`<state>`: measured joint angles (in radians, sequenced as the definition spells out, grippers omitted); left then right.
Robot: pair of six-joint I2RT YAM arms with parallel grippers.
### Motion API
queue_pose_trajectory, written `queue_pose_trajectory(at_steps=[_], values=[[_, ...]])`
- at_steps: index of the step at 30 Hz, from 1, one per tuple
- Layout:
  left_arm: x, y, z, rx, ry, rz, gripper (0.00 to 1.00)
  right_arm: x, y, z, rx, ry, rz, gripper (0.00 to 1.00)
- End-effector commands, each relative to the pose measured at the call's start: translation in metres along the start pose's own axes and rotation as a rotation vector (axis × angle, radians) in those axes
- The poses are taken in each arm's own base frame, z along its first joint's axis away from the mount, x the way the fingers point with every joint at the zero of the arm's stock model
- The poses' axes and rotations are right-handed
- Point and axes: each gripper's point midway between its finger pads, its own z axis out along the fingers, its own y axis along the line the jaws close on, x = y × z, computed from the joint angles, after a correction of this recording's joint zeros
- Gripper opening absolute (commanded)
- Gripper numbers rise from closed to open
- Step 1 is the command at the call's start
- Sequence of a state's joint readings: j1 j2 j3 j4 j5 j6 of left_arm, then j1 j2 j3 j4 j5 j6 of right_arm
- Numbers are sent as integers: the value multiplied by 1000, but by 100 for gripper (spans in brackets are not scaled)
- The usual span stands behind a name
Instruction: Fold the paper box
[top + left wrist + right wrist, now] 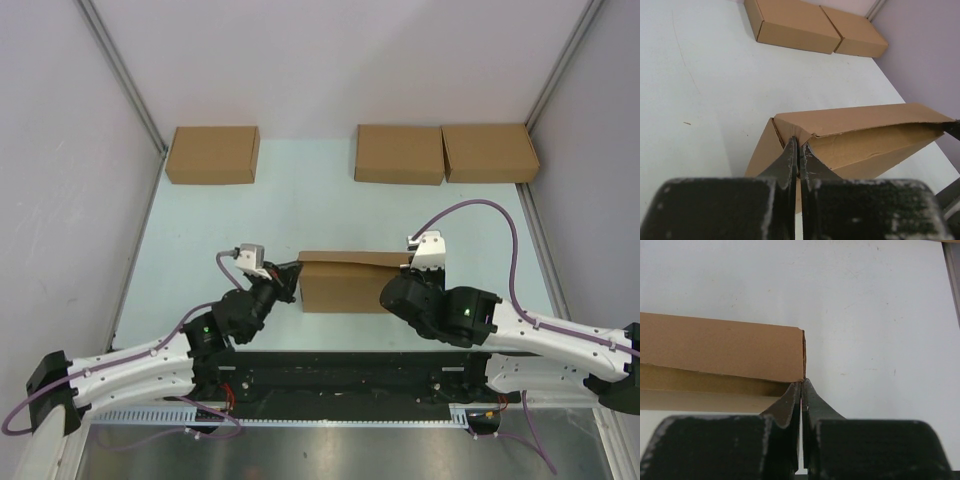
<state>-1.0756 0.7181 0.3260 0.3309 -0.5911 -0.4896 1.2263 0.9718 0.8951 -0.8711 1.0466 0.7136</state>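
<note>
The paper box (345,288) is a shallow brown cardboard box at the near middle of the table, with its hinged lid down but slightly ajar. In the left wrist view the box (855,120) shows a tan gap under the lid's front edge. My left gripper (296,272) is shut, and its tips (799,142) press against the box's left end, where a flap meets the lid corner. My right gripper (405,271) is also shut. Its tips (803,381) touch the front right corner of the lid (720,347), and nothing shows between its fingers.
Three compact brown cardboard boxes stand along the back: one at the left (213,154), and two side by side at the right (400,153) (490,152), also seen from the left wrist (792,22) (857,35). Grey walls enclose the pale table (300,210) on three sides.
</note>
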Motion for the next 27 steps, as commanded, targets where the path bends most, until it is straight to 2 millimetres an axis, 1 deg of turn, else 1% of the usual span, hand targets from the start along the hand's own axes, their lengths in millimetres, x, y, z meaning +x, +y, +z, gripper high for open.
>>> queue_pose_trajectory(at_steps=[1, 2, 4, 5, 7, 12, 15, 16, 18, 19, 22, 27], values=[[66, -23, -18, 115, 225, 4, 0, 14, 39, -6, -146, 79, 84, 0], [69, -17, -17, 85, 218, 13, 0, 14, 38, -6, -145, 79, 83, 0], [72, -15, -19, 73, 213, 14, 0, 13, 37, -6, -144, 77, 82, 0], [75, -9, -19, 49, 208, 23, 0, 13, 36, -6, -144, 76, 81, 0], [78, -9, -21, 42, 204, 29, 0, 13, 36, -6, -145, 75, 79, 0], [89, 2, -23, 3, 212, 51, 0, 9, 33, -8, -147, 65, 89, 0], [93, 8, -24, -14, 213, 52, 0, 7, 31, -10, -155, 61, 97, 9], [95, 11, -25, -20, 218, 59, 0, 6, 30, -11, -156, 60, 97, 21], [97, 15, -25, -34, 219, 63, 0, 4, 28, -12, -163, 57, 97, 36], [97, 16, -26, -35, 220, 65, 0, 3, 27, -14, -170, 53, 103, 47], [97, 17, -27, -37, 219, 62, 0, -3, 21, -17, -172, 43, 111, 58], [95, 17, -27, -39, 216, 69, 0, -13, 13, -23, -178, 30, 102, 65]])
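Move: The lid's left front corner is at my left fingertips, about 1 cm ahead and 1 cm right. The middle of the lid strip lies about 10 cm right and 2 cm ahead, and the upright box's middle some 10 cm right, 1 cm ahead and 7 cm lower. The lid's right front corner is right at my right fingertips, with the mid-lid about 10 cm left and 2 cm ahead, and the box's middle 10 cm left, 1 cm ahead and 7 cm below. I keep my left fingers shut against the lid's left front corner and ease them down and back, a little over 1 cm each, ending with a slight drift right. My right hand first holds at the right corner, then opens well over half, letting go as it draws back about 1.5 cm and 1 cm left along the lid's front edge, rolling and tipping a few degrees. ##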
